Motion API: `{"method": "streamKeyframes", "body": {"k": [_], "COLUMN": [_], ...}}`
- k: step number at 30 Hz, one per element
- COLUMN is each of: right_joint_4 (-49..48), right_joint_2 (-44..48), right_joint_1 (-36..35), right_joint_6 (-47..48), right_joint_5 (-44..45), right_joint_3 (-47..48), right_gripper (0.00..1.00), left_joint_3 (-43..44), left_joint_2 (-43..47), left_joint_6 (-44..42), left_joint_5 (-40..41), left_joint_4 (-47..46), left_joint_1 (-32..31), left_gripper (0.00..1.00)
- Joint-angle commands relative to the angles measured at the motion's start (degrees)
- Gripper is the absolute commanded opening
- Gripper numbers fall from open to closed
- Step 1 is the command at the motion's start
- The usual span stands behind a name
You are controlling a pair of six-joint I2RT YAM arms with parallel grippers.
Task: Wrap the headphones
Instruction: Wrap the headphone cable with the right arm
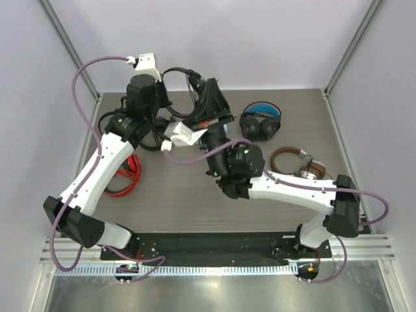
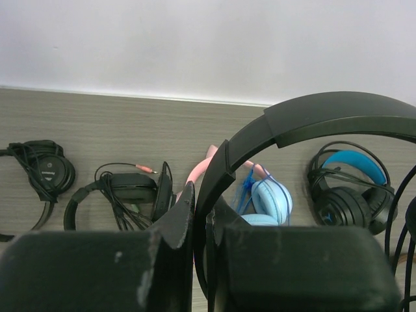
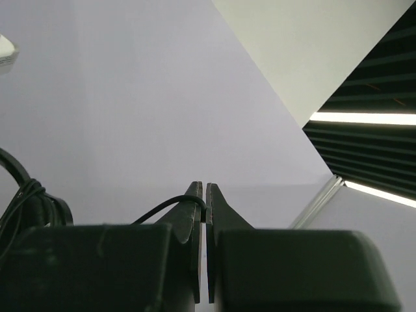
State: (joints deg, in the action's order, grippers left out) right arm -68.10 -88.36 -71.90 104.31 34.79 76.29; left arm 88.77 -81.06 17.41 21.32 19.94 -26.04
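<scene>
The headphones [image 1: 177, 69] are slim and black and hang above the back of the table between my two arms. My left gripper [image 2: 200, 201] is shut on the lower end of their thin headband [image 2: 325, 114], which arcs up and to the right across the left wrist view. My right gripper [image 1: 214, 94] points up toward the back wall. In the right wrist view that gripper [image 3: 203, 190] is shut on the thin black cable [image 3: 162, 208], which loops off to the left toward a dark bundle at the frame's edge. The earcups are not clearly visible.
On the table lie a bulky black pair with blue lining [image 1: 260, 121], a brown pair [image 1: 296, 162], a red pair [image 1: 127, 175] and a pink-and-blue pair [image 2: 266, 198]. Two more black pairs [image 2: 45, 170] [image 2: 123, 188] sit at the back left. Metal frame posts [image 1: 351, 45] stand at the corners.
</scene>
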Motion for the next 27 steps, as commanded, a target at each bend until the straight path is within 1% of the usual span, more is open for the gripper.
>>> {"method": "streamKeyframes", "body": {"k": [1, 4, 8, 11, 17, 24, 26, 27], "right_joint_4": [7.00, 9.91, 19.20, 22.29, 30.90, 30.56, 31.61, 31.71], "right_joint_2": [2.40, 2.14, 2.93, 2.05, 0.29, -2.17, -2.35, -2.17], "right_joint_1": [2.55, 4.04, 5.36, 7.21, 7.91, 10.99, 11.08, 11.08], "right_joint_6": [-7.45, -11.84, -17.91, -18.97, -21.43, -21.25, -21.69, -21.96], "right_joint_5": [-4.99, -5.43, -5.78, -5.96, -5.78, -9.47, -10.52, -10.70], "right_joint_3": [6.05, 8.52, 11.50, 13.53, 18.71, 21.53, 22.49, 22.67], "right_gripper": [0.01, 0.01, 0.01, 0.02, 0.02, 0.01, 0.01, 0.01], "left_joint_3": [-0.62, -0.79, -0.79, -0.62, -0.35, -1.06, -1.06, -1.06], "left_joint_2": [-0.24, -0.33, -0.77, -1.12, -1.65, -1.56, -1.73, -1.91], "left_joint_6": [-1.50, -1.59, -1.85, -2.29, -3.17, -5.72, -6.77, -7.12], "left_joint_5": [-0.14, -0.14, -0.93, -1.11, -0.23, 1.61, 2.76, 4.67], "left_joint_4": [-2.63, -2.54, -2.37, -1.93, -1.75, -1.66, -1.66, -1.66], "left_joint_1": [-0.32, -0.41, -0.50, -0.85, -1.38, -2.87, -3.31, -3.49], "left_gripper": [0.00, 0.00, 0.00, 0.00, 0.00, 0.00, 0.00, 0.00]}}
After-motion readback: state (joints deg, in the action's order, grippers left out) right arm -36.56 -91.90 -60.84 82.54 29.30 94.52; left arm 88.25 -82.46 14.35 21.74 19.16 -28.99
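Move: The headphones being wrapped are already in the left fingers by the headband, their middle about 8 cm to the left hand's right and 2 cm above it. From the right hand, which holds the cable, they lie some 14 cm ahead, 7 cm left and 13 cm below. Down on the table, roughly 52 cm below the right hand, the pink-and-blue headphones lie about 21 cm ahead and 4 cm left, the black-and-blue headphones about 24 cm ahead and 16 cm right. The cable, still pinched in the right fingers, is carried forward about 8 cm, high over the headphones towards their far side, rising some 2 cm on the way. The upward-pointing right hand tips forward roughly 10 degrees and swings slightly counter-clockwise. Meanwhile the left hand keeps its grip on the headband and eases about 2 cm right, sinking a little. ##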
